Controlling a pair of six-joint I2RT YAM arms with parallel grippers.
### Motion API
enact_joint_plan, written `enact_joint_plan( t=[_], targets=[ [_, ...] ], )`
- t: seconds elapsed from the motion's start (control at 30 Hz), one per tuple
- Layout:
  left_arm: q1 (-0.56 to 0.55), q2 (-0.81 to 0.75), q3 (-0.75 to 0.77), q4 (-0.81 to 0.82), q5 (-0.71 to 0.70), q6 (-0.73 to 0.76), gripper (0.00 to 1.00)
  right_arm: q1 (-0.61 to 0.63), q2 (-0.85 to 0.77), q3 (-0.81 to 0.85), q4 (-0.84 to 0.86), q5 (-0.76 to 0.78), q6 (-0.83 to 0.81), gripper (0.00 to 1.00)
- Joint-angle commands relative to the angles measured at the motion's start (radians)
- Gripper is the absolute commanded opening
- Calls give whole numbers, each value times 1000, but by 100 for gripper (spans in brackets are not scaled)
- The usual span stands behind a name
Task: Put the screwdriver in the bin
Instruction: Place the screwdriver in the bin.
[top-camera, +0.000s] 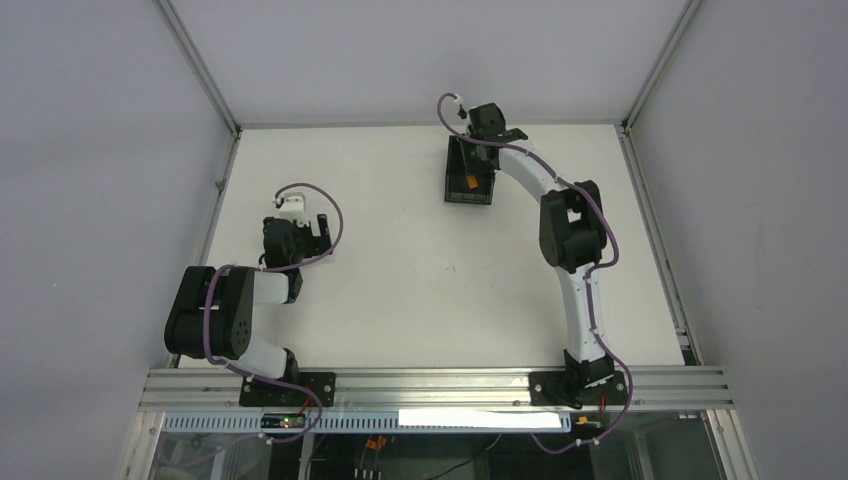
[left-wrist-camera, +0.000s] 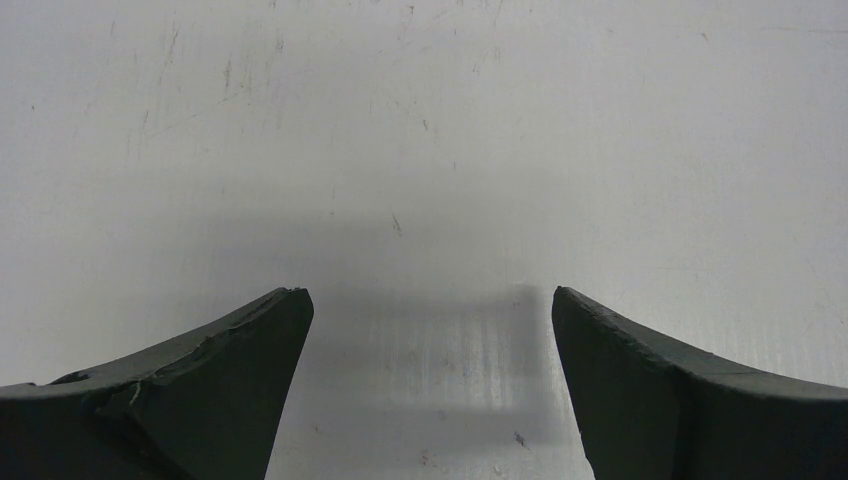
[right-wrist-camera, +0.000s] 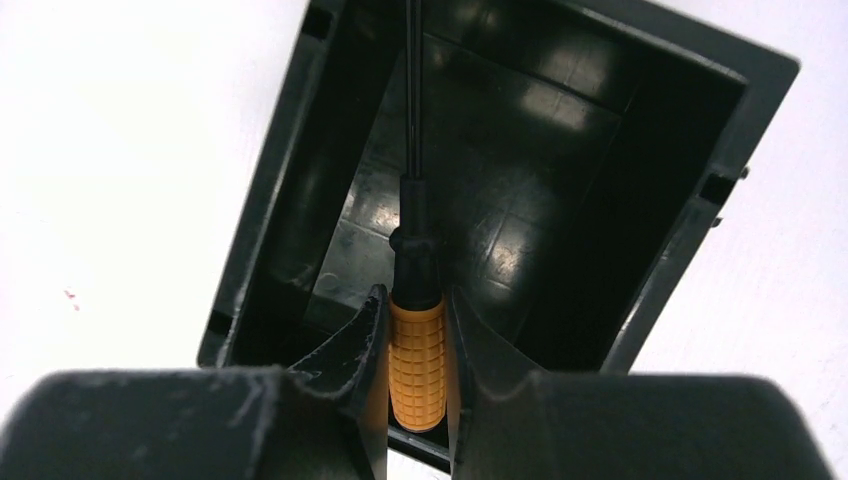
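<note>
The black open-top bin (top-camera: 470, 186) stands at the far middle of the table; the right wrist view looks down into it, with its rim (right-wrist-camera: 262, 185) around the jaws. My right gripper (right-wrist-camera: 413, 325) is shut on the orange handle of the screwdriver (right-wrist-camera: 416, 365) and holds it over the bin's opening, the thin black shaft pointing along the bin's inside. In the top view the right gripper (top-camera: 474, 160) sits over the bin's far end, with a bit of orange showing inside. My left gripper (left-wrist-camera: 430, 320) is open and empty just above bare table at the left (top-camera: 300, 215).
The white table (top-camera: 400, 270) is bounded by grey enclosure walls and a metal frame post (top-camera: 205, 75) at each far corner. The aluminium rail (top-camera: 430, 385) with both arm bases runs along the near edge.
</note>
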Motion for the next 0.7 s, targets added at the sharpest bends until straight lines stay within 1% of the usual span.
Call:
enact_joint_plan(
  t=[0.0, 0.1, 0.27, 0.43, 0.67],
  targets=[
    [2, -7, 20, 27, 6, -3, 99, 19, 0, -26, 62, 66, -14, 15],
    [1, -7, 20, 27, 5, -3, 99, 28, -14, -59, 76, 84, -14, 26],
    [2, -7, 20, 27, 6, -4, 99, 32, -69, -84, 85, 102, -1, 39],
    [1, -8, 20, 28, 6, -3, 99, 32, -131, -62, 62, 129, 22, 43],
    [1, -7, 20, 27, 5, -3, 99, 32, -179, 39, -50, 156, 66, 50]
  ],
)
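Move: The screwdriver is already over the bin, gripped by its handle in the right hand, and its middle sits some 3 cm ahead of that hand and about 1 cm left. The bin's middle lies roughly 3 cm ahead, neither left nor right, and about 5 cm below. From the idle left hand the bin is about 18 cm ahead, 38 cm to the right and 2 cm lower. Down into the bin goes the screwdriver, the right hand sinking about 3 cm and easing back 1 cm. The fingers start to part on the way down and open to about half, letting go of the orange handle. The emptied hand then rises some 4 cm, still over the bin. ##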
